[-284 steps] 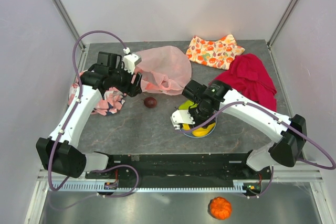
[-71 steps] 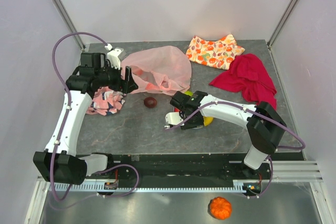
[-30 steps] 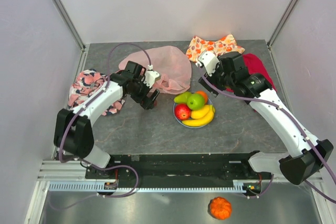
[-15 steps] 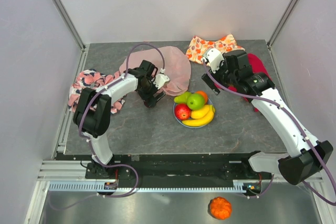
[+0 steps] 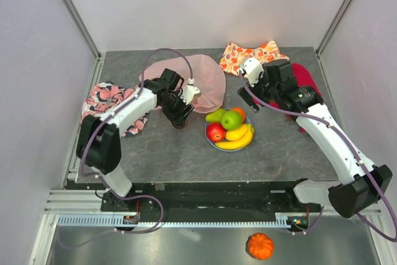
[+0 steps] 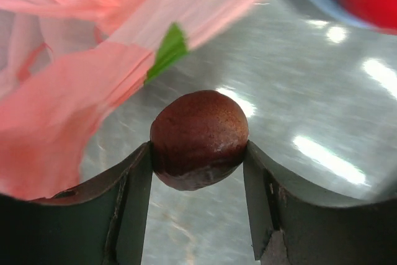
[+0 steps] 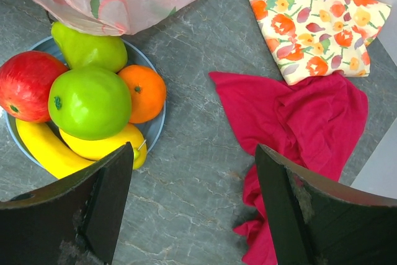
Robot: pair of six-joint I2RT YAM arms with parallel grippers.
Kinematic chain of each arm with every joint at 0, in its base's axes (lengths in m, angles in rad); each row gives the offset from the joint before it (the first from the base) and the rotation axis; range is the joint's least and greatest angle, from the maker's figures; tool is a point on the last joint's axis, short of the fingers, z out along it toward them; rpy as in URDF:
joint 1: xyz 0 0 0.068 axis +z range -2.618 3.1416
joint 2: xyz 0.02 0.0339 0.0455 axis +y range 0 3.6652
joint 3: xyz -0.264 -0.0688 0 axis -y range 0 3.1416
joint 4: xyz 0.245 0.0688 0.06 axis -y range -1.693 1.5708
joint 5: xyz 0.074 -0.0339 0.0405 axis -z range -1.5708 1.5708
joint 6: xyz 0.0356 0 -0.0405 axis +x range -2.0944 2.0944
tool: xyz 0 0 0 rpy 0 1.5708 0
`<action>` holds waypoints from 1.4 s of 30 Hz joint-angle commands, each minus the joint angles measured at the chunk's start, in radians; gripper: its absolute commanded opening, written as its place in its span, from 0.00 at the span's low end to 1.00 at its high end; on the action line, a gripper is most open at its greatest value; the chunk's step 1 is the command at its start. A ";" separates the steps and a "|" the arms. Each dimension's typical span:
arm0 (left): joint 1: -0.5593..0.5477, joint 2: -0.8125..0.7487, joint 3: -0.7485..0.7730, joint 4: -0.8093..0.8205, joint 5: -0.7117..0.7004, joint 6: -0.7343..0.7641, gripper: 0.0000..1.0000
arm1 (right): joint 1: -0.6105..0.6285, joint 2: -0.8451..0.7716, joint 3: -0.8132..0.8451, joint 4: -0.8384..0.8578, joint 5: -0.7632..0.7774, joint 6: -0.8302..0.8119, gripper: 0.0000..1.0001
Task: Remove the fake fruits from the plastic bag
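Note:
A dark purple fruit (image 6: 198, 138) is held a little above the grey table just in front of the pink plastic bag (image 5: 198, 79), whose crinkled edge (image 6: 74, 79) fills the upper left of the left wrist view. My left gripper (image 5: 180, 119) is shut on it, both fingers pressing its sides. A blue plate (image 5: 218, 146) holds a green pear (image 7: 90, 51), green apple (image 7: 90, 102), red apple (image 7: 28, 85), orange (image 7: 142, 93) and banana (image 7: 43, 150). My right gripper (image 7: 195, 184) hangs open over bare table between the plate and the red cloth.
A red cloth (image 5: 307, 79) and a fruit-print orange cloth (image 5: 254, 59) lie at the back right. A pink-and-black patterned cloth (image 5: 105, 100) lies at the left edge. An orange pumpkin (image 5: 260, 246) rests below the table's front rail.
My left gripper, wide open over the dark purple fruit a second ago, has closed its fingers onto it. The right arm has moved away from the plate.

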 commanded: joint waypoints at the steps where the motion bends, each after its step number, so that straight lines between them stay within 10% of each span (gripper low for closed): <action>1: -0.036 -0.172 0.081 -0.135 0.272 -0.148 0.45 | -0.018 -0.023 -0.025 0.046 0.015 0.029 0.87; 9: -0.212 -0.187 0.139 -0.134 0.397 -0.175 0.47 | -0.059 -0.026 -0.042 0.053 0.053 0.038 0.87; 22: -0.560 0.010 0.248 0.058 -0.049 -0.438 0.46 | -0.093 -0.051 -0.048 0.055 0.044 0.064 0.87; 42: -0.582 0.126 0.229 0.207 -0.238 -0.454 0.25 | -0.104 -0.091 -0.090 0.033 0.022 0.080 0.88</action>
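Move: The left gripper already holds the dark fruit a few centimetres off the table. The blue plate lies about 19 cm to its right, 3 cm nearer the base and 5 cm lower. On the plate, the banana is some 21 cm right and 7 cm back, the red apple 14 cm right and 4 cm back, and the green apple 19 cm right, about level fore and aft. From the right hand, the plate is roughly 8 cm left, 4 cm back and 23 cm below. Bring the left gripper, still gripping the dark fruit, some 21 cm right to the plate's near side. Rise about 12 cm while drawing back 13 cm, tilting the wrist some 20 degrees, then sink about 7 cm over the banana, easing forward 3 cm and partly undoing the tilt. Slide the open right hand about 5 cm right, clear of the plate. ##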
